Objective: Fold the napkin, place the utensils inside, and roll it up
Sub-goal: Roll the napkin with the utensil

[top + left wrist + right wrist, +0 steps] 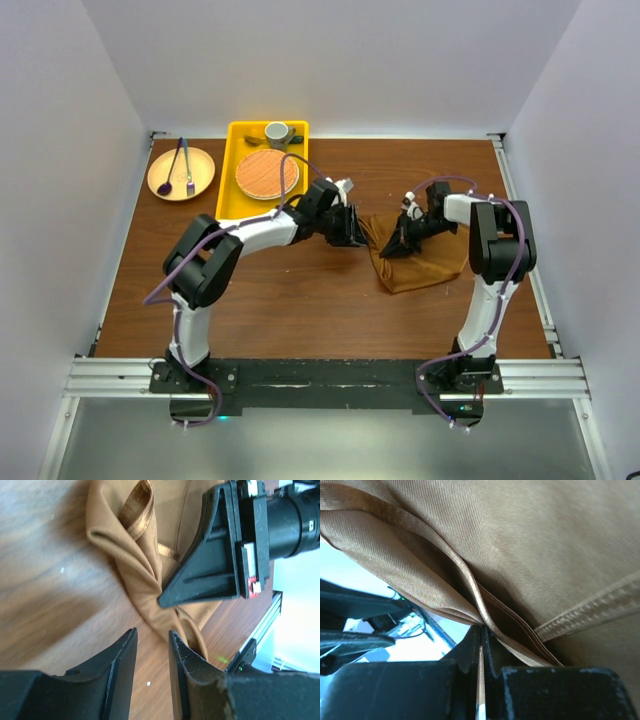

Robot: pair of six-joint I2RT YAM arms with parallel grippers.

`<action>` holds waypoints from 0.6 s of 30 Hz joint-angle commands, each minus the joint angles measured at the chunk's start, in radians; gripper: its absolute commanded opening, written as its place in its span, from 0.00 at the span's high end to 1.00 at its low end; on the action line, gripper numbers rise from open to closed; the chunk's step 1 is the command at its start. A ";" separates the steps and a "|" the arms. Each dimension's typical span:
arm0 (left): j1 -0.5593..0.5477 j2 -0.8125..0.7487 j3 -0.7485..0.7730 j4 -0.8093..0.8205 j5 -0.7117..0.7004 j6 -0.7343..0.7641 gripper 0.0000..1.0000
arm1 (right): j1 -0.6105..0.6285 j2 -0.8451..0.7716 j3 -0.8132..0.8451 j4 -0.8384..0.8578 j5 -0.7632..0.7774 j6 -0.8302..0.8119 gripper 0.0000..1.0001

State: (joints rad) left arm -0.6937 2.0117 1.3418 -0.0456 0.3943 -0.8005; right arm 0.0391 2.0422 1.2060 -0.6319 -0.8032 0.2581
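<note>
The rust-brown napkin (428,262) lies crumpled on the table right of centre. My right gripper (397,246) is shut on a folded edge of it at its left corner. In the right wrist view the cloth (520,540) fills the upper and right part of the frame and a hem runs between the closed jaws (481,630). My left gripper (358,232) sits low over the table just left of the napkin. In the left wrist view it (152,632) is narrowly open and empty, its tips just short of the bunched cloth (145,565), facing the right gripper (200,580). I cannot make out the cream spoon.
A yellow tray (228,190) at the back holds a round orange woven mat (267,174) and a small cup (277,132). A tan plate (200,160) at the back left holds a purple spoon (165,185) and a dark fork (188,170).
</note>
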 commanded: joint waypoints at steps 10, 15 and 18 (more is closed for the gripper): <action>0.020 -0.237 -0.121 -0.052 -0.060 0.040 0.66 | 0.154 0.058 -0.066 0.055 0.180 0.006 1.00; 0.020 -0.261 -0.171 -0.027 -0.048 0.023 0.66 | 0.170 0.027 -0.062 0.052 0.121 0.004 1.00; 0.020 -0.245 -0.179 -0.023 -0.037 0.018 0.67 | 0.147 0.024 -0.040 0.044 0.084 -0.003 1.00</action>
State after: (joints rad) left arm -0.6762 1.7817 1.1839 -0.0917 0.3534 -0.7895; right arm 0.2012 2.0441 1.1809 -0.6235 -0.8463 0.2882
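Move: The right hand already pinches the napkin's rolled edge right at its fingertips, just above the table; bare table lies about 5 cm to its left and 4 cm back. The napkin's far-left corner is some 8 cm ahead and 5 cm left of this hand, the near corner about 8 cm back and 1 cm left. From the empty left hand, the pinched edge lies roughly 5 cm right, 2 cm back and 6 cm below. Keeping its shut fingers on the rolled edge, the right hand drags the napkin left over the bare table by about 5 cm and some 4 cm back, staying level and turning slightly counter-clockwise before it stops. The left hand gives way at the same time, rising and moving left about 4 cm each, a little back too, with its fingers still partly open. ##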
